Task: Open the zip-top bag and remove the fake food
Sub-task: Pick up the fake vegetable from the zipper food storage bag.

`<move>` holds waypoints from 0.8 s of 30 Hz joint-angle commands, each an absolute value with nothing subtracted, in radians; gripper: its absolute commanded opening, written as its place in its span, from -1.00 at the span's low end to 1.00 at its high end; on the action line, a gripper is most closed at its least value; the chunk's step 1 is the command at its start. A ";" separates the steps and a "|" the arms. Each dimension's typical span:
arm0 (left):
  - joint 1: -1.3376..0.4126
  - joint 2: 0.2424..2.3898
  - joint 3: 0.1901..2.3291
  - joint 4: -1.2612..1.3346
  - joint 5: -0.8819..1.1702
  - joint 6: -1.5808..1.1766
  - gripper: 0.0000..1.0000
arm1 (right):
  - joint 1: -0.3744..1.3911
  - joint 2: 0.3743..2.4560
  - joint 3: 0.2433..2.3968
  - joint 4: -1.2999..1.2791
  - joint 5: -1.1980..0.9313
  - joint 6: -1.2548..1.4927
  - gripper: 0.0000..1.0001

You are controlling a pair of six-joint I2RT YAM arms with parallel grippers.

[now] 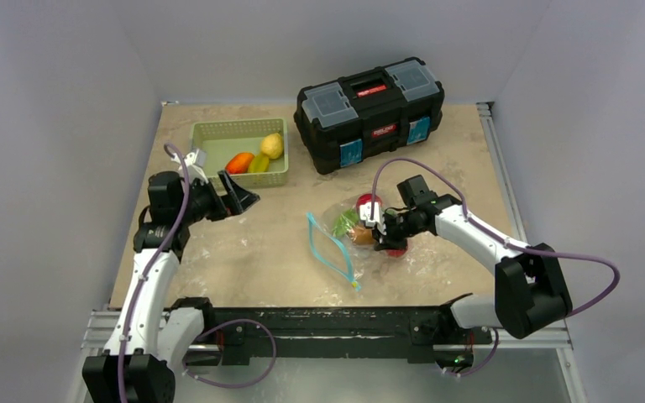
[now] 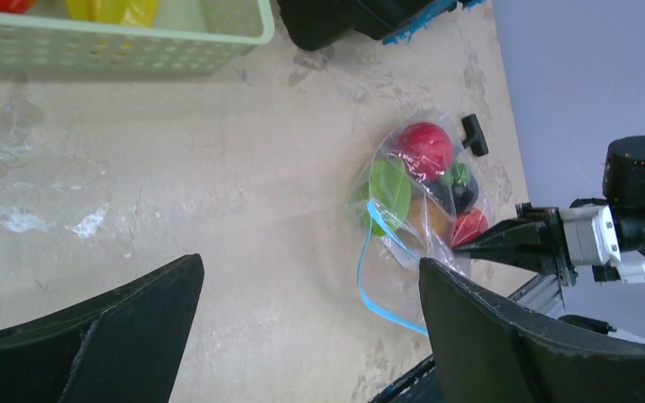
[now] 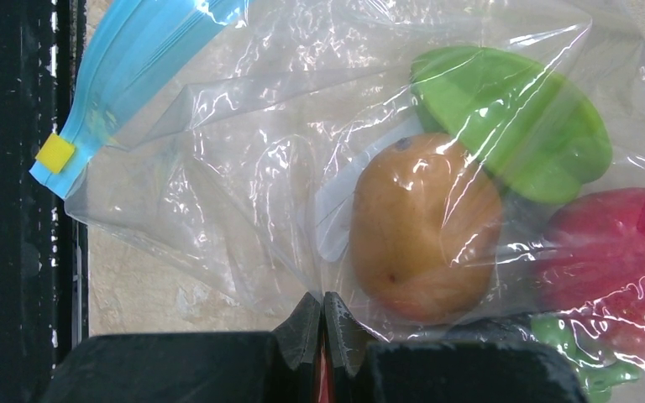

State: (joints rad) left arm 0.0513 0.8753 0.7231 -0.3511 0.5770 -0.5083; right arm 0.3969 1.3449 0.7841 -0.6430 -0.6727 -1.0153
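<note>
The zip-top bag (image 1: 346, 239) lies on the table right of centre, its teal-blue zip strip (image 1: 329, 250) parted in a loop facing the near left. Inside it I see fake food: a red piece (image 2: 424, 149), a green one (image 3: 512, 117) and an orange-brown one (image 3: 424, 227). My right gripper (image 1: 378, 227) is shut, its fingertips (image 3: 336, 323) pinching a fold of the clear plastic (image 3: 243, 210) beside the orange-brown piece. A yellow slider (image 3: 55, 153) sits at the strip's end. My left gripper (image 1: 242, 199) hangs wide open with nothing between its fingers (image 2: 134, 336), left of the bag and just in front of the basket.
A green basket (image 1: 218, 130) at the back left holds an orange, a green and a yellow fruit. A black toolbox (image 1: 369, 105) stands at the back centre. A small black T-shaped piece (image 2: 473, 134) lies beside the bag. The black rail (image 1: 327, 323) runs along the near edge.
</note>
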 commanded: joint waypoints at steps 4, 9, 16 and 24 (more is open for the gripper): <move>0.011 0.801 0.653 -0.395 0.650 -0.476 1.00 | 0.388 1.315 0.781 -0.609 -0.687 -1.031 -0.98; -0.077 0.734 0.635 -0.446 0.588 -0.470 1.00 | 0.383 1.313 0.778 -0.603 -0.685 -1.030 -0.97; -0.161 0.664 0.580 -0.452 0.545 -0.504 1.00 | 0.378 1.306 0.776 -0.598 -0.687 -1.028 -0.95; -0.208 0.602 0.519 -0.439 0.544 -0.546 1.00 | 0.374 1.306 0.775 -0.595 -0.687 -1.027 -0.92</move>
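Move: The green vegetable in the open bag lies roughly 22 cm to the left hand's right, 2 cm back and 15 cm below. The potato is about 4 cm farther right and 2 cm nearer the base than it; the bag's blue zip mouth is about 18 cm right and 8 cm back of this hand, and the basket's middle some 15 cm ahead and 3 cm left. From the right hand the green vegetable is about 5 cm ahead, 7 cm left and 2 cm lower. Towards the bag and its blue-edged mouth comes the empty left hand, leaving the basket: back about 8 cm and right some 5 cm, sinking nearly 4 cm, fingers wide open and turning about 10 degrees clockwise. At the bag's side the right hand stays put, its nearly shut fingers still on the film but easing their pinch. ##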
